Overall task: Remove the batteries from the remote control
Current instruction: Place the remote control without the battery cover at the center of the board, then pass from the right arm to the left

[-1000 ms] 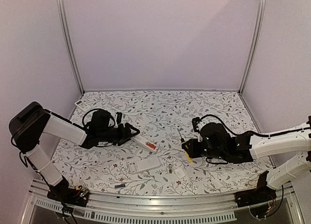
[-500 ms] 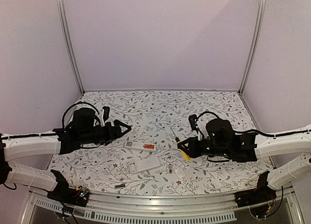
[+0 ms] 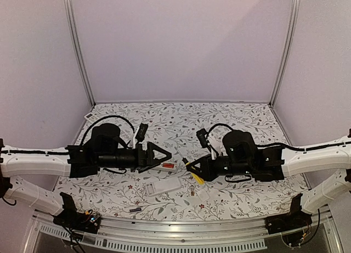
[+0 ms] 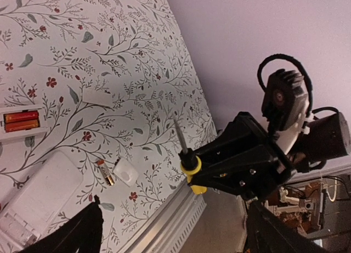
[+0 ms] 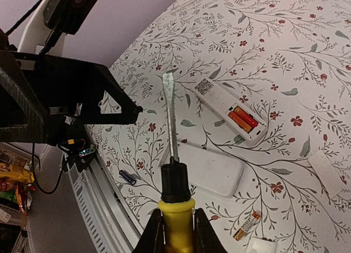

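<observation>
The open remote control (image 3: 166,165) lies mid-table with two red-orange batteries (image 5: 242,117) in its bay (image 4: 20,121). My left gripper (image 3: 163,156) hovers open just left of it; only its dark fingertips (image 4: 79,236) show in the left wrist view. My right gripper (image 3: 204,166) is shut on a yellow-handled screwdriver (image 5: 174,209), whose blade points over the table towards the remote. A loose orange battery (image 5: 247,225) lies near a small white cover (image 4: 126,172). A dark blue battery (image 5: 128,177) lies near the front rail.
A second white remote (image 3: 163,186) lies face down in front of the open one. A flat white cover plate (image 5: 326,173) rests further back. A third remote (image 3: 90,117) sits at the far left corner. The metal front rail (image 3: 181,239) borders the table.
My left arm has swung right, over to the open remote, and its jaws have opened wider. The right arm has carried the screwdriver left, towards the remote.
</observation>
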Motion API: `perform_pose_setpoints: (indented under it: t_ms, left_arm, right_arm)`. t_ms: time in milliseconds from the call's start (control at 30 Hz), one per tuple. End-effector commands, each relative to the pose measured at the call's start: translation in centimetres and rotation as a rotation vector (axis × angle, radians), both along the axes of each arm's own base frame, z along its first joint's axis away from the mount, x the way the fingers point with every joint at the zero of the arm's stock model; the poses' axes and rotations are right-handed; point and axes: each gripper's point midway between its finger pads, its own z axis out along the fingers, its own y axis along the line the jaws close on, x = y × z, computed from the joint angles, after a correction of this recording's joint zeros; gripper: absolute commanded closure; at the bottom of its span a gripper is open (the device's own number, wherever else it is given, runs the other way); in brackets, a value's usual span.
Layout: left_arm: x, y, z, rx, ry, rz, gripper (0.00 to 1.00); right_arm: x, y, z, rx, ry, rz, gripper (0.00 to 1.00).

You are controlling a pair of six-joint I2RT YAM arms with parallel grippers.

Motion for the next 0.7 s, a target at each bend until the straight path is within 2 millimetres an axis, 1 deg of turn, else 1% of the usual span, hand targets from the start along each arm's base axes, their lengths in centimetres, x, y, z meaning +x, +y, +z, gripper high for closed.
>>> perform_pose_setpoints:
  t_ms: [0,67,133,200,300,367,433,500,600,667]
  left_arm:
    - [-0.5,-1.9,2.2,-0.085,-0.003,-0.041,0.1]
    - [-0.4,-2.1,2.0,-0.089,0.011,-0.036,0.1]
    - [-0.3,-2.3,1.5,-0.084,0.027,-0.03,0.14]
    - [-0.2,-2.5,1.4,-0.091,0.033,-0.031,0.23]
    - [0.0,-2.6,1.6,-0.109,0.039,-0.023,0.4]
    - [0.1,-2.8,1.9,-0.117,0.038,-0.018,0.47]
    - [0.3,-2.9,2.0,-0.123,0.037,-0.013,0.52]
    - [0.4,-3.0,2.3,-0.135,0.037,-0.011,0.55]
    - [0.5,-3.2,2.0,-0.137,0.046,-0.003,0.6]
    - [0.6,-3.2,1.7,-0.135,0.055,0.0,0.65]
  right_arm:
    - [-0.9,1.6,1.0,0.01,-0.019,0.062,1.0]
    - [-1.0,2.0,1.4,0.016,-0.025,0.075,1.0]
    - [-1.2,2.4,1.8,0.022,-0.031,0.087,1.0]
    - [-1.3,2.6,1.9,0.023,-0.034,0.097,1.0]
    - [-1.7,2.9,2.1,0.031,-0.035,0.115,1.0]
    - [-1.9,3.2,2.2,0.033,-0.036,0.126,1.0]
    - [-1.9,3.3,2.1,0.03,-0.033,0.133,1.0]
    - [-1.9,3.5,1.9,0.028,-0.031,0.138,1.0]
    - [-2.1,3.7,1.9,0.032,-0.029,0.143,1.0]
    - [-2.1,3.7,2.0,0.034,-0.031,0.145,1.0]
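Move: The screwdriver, upright-slanting in the right hand's grip with its tip forward and to the left, has its middle about 8 cm to the right of the left hand, 1 cm back and 1 cm lower. Some 13 cm below the left hand, the remote with batteries lies 10 cm ahead and the emptied remote 3 cm back, neither noticeably sideways. From the right hand, the left gripper is about 9 cm left and 2 cm forward; a loose battery lies 5 cm back, 2 cm right, 13 cm below. The screwdriver, still pinched by its yellow handle, is brought some 3 cm left and about 2 cm back by the right hand, rising slightly and turning a little counter-clockwise, towards the left gripper. The left hand comes to meet its shaft, going about 2.5 cm right and rising a centimetre, its fingers closing from wide open to under half open around the shaft; contact can't be seen. ##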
